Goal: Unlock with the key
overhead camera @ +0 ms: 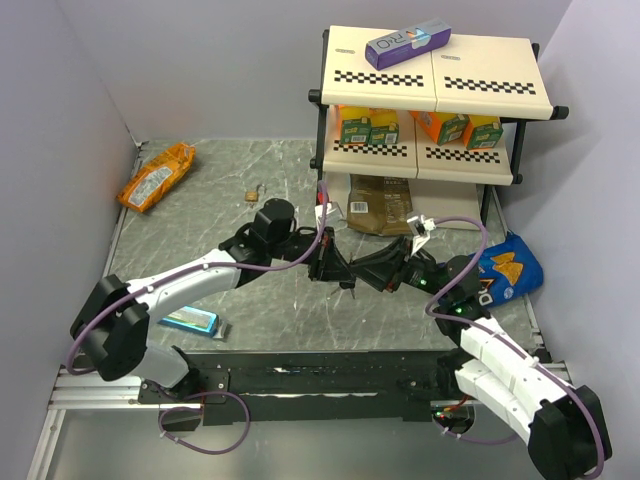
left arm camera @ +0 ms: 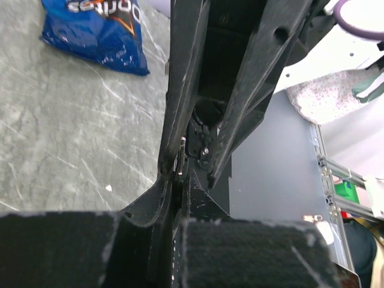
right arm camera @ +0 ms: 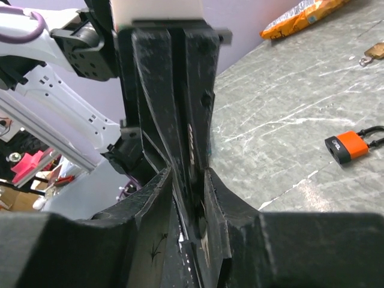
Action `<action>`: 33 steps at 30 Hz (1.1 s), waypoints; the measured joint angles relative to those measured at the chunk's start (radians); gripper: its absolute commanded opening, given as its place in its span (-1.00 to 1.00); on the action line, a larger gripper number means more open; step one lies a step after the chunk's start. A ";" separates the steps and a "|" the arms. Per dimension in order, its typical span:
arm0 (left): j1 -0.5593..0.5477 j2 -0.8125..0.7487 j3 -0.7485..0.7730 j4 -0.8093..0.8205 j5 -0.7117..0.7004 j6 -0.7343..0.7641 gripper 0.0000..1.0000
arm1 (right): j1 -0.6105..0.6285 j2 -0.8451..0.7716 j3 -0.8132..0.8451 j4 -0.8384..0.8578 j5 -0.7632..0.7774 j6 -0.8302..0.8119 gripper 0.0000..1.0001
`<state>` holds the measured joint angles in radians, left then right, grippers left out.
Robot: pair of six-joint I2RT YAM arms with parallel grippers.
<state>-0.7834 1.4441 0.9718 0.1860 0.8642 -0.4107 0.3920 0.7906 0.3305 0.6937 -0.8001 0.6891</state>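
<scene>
My two grippers meet tip to tip above the middle of the table. The left gripper (overhead camera: 338, 268) (left arm camera: 177, 180) is shut on the key (overhead camera: 351, 287), of which only a silvery sliver (left arm camera: 182, 159) shows between the pads. The right gripper (overhead camera: 368, 275) (right arm camera: 189, 180) closes around the same spot from the other side, its jaws a little apart around the key and the left fingertips. The orange-red padlock (right arm camera: 348, 146) lies on the table beyond, clearly seen in the right wrist view only. The brass padlock (overhead camera: 255, 193) (right arm camera: 375, 51) lies farther back.
A two-level shelf (overhead camera: 430, 150) with boxes stands at the back right, a brown pouch (overhead camera: 380, 205) beneath it. A blue Doritos bag (overhead camera: 505, 268) (left arm camera: 99, 30) lies right, an orange snack bag (overhead camera: 157, 175) back left, and a blue packet (overhead camera: 190, 320) front left.
</scene>
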 measured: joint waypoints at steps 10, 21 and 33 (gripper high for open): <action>0.000 -0.010 -0.013 0.036 -0.003 -0.021 -0.98 | 0.000 -0.008 -0.009 0.001 0.005 -0.003 -0.53; 0.006 -0.014 -0.024 0.056 0.024 -0.029 -0.98 | -0.004 0.005 -0.010 0.028 -0.008 0.008 -0.87; 0.008 -0.017 -0.033 0.057 0.017 -0.029 0.28 | -0.007 0.033 -0.010 0.049 -0.035 0.002 -1.00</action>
<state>-0.7757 1.4273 0.9390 0.2428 0.8814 -0.4397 0.3851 0.8238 0.3206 0.7425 -0.8349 0.6914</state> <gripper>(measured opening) 0.361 0.108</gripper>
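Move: The keys are in the left hand's shut fingers, about 2 cm to that hand's right. For the half-open right hand they lie some 2 cm to its left, level fore and aft. Counting from the right hand, the orange padlock lies on the table roughly 11 cm ahead, 6 cm left and 18 cm below. The brass padlock is about 26 cm ahead and 22 cm left, the brown bag 22 cm ahead and 8 cm right, both similarly low. The right fingers close on the key from the right side and pinch it while the left fingers still hold it. Then, right at the end, the left fingers open by about a third of their range and let go. Both hands stay almost in place meanwhile, shifting only about half a centimetre, with no real turn of the wrists. ##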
